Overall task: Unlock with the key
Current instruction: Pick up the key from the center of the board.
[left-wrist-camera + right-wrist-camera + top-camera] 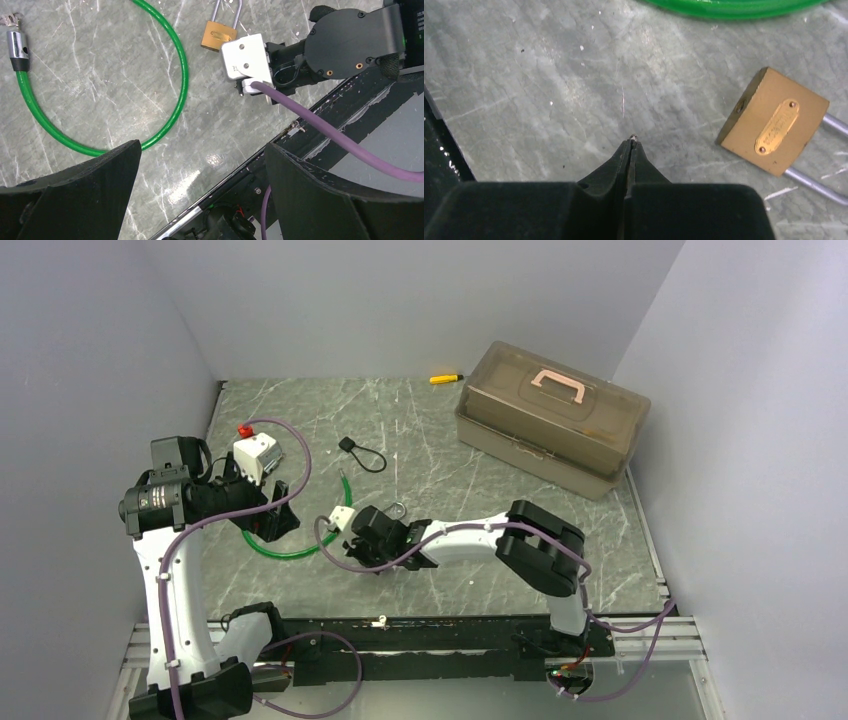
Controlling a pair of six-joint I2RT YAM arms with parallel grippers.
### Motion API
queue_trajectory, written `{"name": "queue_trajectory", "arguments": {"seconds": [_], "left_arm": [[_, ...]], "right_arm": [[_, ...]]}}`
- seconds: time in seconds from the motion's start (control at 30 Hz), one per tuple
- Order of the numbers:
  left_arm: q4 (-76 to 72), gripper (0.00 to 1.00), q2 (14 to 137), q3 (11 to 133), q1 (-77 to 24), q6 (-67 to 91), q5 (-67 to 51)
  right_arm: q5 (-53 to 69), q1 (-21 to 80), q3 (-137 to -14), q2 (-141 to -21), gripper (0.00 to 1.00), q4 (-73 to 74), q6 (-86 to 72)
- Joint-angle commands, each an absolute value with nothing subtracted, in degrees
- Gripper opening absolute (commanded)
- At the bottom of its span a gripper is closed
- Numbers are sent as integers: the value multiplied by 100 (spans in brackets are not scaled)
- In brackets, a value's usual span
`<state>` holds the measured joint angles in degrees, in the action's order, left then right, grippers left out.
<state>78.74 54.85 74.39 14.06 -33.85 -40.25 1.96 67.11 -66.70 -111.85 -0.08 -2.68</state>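
Note:
The small brass padlock (774,122) lies flat on the marble table, its steel shackle pointing away to the right. My right gripper (630,142) is shut just left of it, about a lock's width from the body. A tiny silvery tip of the key (633,136) pokes out between its fingertips; the rest of the key is hidden. In the top view the padlock (397,510) sits just beyond the right gripper (365,532). My left gripper (202,150) hangs wide open above the table's left part, holding nothing, with the padlock (218,36) farther off.
A green cable loop (300,553) with a metal end (16,45) lies left of the padlock. A brown lidded box (550,415) stands at the back right, a yellow-and-black tool (446,378) by the back wall, and a black cord loop (362,455) mid-table. The black front rail (300,125) borders the table.

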Motion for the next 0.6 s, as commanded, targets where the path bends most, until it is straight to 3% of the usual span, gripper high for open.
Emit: {"name": "queue_trajectory", "arguments": {"seconds": [0.0, 0.4, 0.57], "left_arm": [[7875, 99, 5424, 7599, 1424, -3440, -4166], [7809, 99, 5451, 7486, 1424, -3447, -4223], [7930, 99, 5426, 7496, 1424, -3665, -4966]], "right_arm": [[254, 6713, -6437, -10634, 0, -211, -254], [398, 6625, -6076, -9382, 0, -581, -390], [600, 6579, -6079, -8743, 0, -641, -565]]}}
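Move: The right fingers are already shut on the key down at the table. The padlock's body, where the key is meant to go, lies about 7 cm ahead of the right hand and 3 cm to its right, at nearly the same height. The green hose's nearest stretch is roughly 6 cm ahead and 4 cm left. The black cable loop is about 23 cm ahead. From the idle left hand, the padlock is some 7 cm ahead, 17 cm right and 24 cm below. Keep the right fingers shut on the key and lift the right gripper almost straight up off the table by about 12 cm, slowly at first and then quickly. As it climbs, tip its left-pointing fingers some 15 degrees up towards level, staying short of the padlock and hose. ##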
